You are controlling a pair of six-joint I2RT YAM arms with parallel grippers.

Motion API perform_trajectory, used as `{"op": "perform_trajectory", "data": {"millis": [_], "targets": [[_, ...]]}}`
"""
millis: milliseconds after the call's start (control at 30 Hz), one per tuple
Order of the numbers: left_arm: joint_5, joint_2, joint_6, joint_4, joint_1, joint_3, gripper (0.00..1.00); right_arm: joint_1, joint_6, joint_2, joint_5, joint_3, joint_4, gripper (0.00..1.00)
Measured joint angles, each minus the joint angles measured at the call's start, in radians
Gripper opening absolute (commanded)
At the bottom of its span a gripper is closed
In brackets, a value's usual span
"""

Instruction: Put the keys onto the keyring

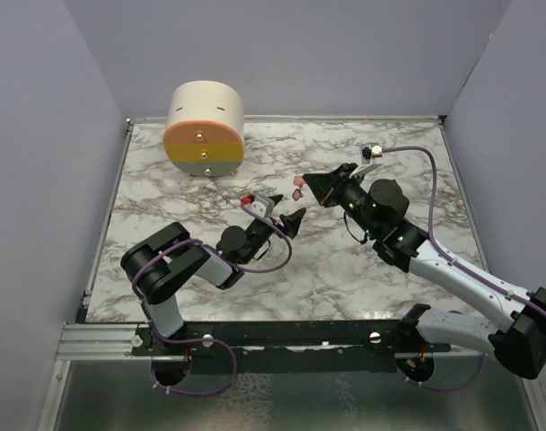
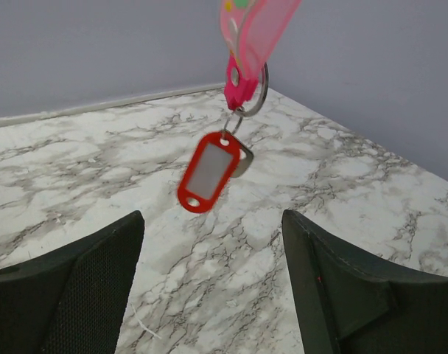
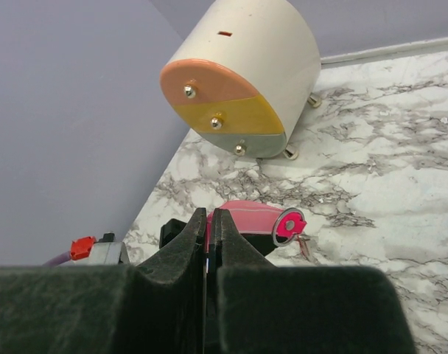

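Note:
The keyring (image 2: pixel 264 88) hangs in the air in the left wrist view, a thin metal ring on a bright-pink strip (image 2: pixel 262 26). Below the ring dangles the keys' red tag (image 2: pixel 209 171), joined to it by a small loop, with the marble table under it. My left gripper (image 2: pixel 213 221) is open just under the tag, one finger on each side, touching nothing. My right gripper (image 3: pixel 210 214) is shut on the pink strip (image 3: pixel 250 215), and the ring (image 3: pixel 274 230) sticks out past its fingertips. From above, both grippers (image 1: pixel 291 221) (image 1: pixel 312 186) meet mid-table around the keyring (image 1: pixel 298 187).
A round cream box (image 1: pixel 205 128) with an orange, yellow and grey face and three knobs stands at the back left of the marble table (image 1: pixel 345 269). Grey walls close in the table at the back and on both sides.

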Motion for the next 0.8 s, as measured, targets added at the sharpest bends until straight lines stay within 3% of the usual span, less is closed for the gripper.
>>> {"op": "perform_trajectory", "data": {"millis": [267,433,700,733,800], "targets": [[-0.053,-0.043,-0.003,-0.002,0.000,-0.034,0.77,0.000,-0.011,0.013,0.005,-0.015,-0.046,0.01],[-0.154,-0.234,-0.048,-0.074,0.000,-0.095,0.78,0.000,-0.058,0.053,0.028,-0.015,-0.146,0.01],[-0.248,-0.536,-0.133,-0.369,0.001,-0.161,0.79,-0.001,-0.132,0.245,0.040,0.023,-0.303,0.01],[-0.256,-0.562,-0.144,-0.406,0.001,-0.172,0.79,-0.001,-0.138,0.271,0.040,0.037,-0.310,0.03],[-0.269,-0.607,-0.160,-0.475,0.001,-0.188,0.79,-0.001,-0.150,0.326,0.035,0.078,-0.324,0.21]]}}
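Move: The right hand holds the pink fob of the keyring, with the red key tag hanging from it; the bare table it is taken to lies almost straight below, about 21 cm down and 1 cm ahead. The drawer cabinet stands some 28 cm ahead of and 28 cm left of the right hand, its middle about 10 cm lower. From the empty, open left hand, the keyring hangs about 3 cm to the right, 1 cm ahead and 7 cm above. The right hand, its fingers still shut on the pink fob, carries the keyring down some 16 cm almost plumb towards the bare table, slowly at first and then fast, tipping its fingers downward by about 35 degrees, with its squeeze falling off just at the end. Meanwhile the left hand, open and holding nothing, draws away from the keyring about 9 cm to the left and a little back, first rising and then sinking partway, while swinging slightly counter-clockwise with its fingers staying wide. ##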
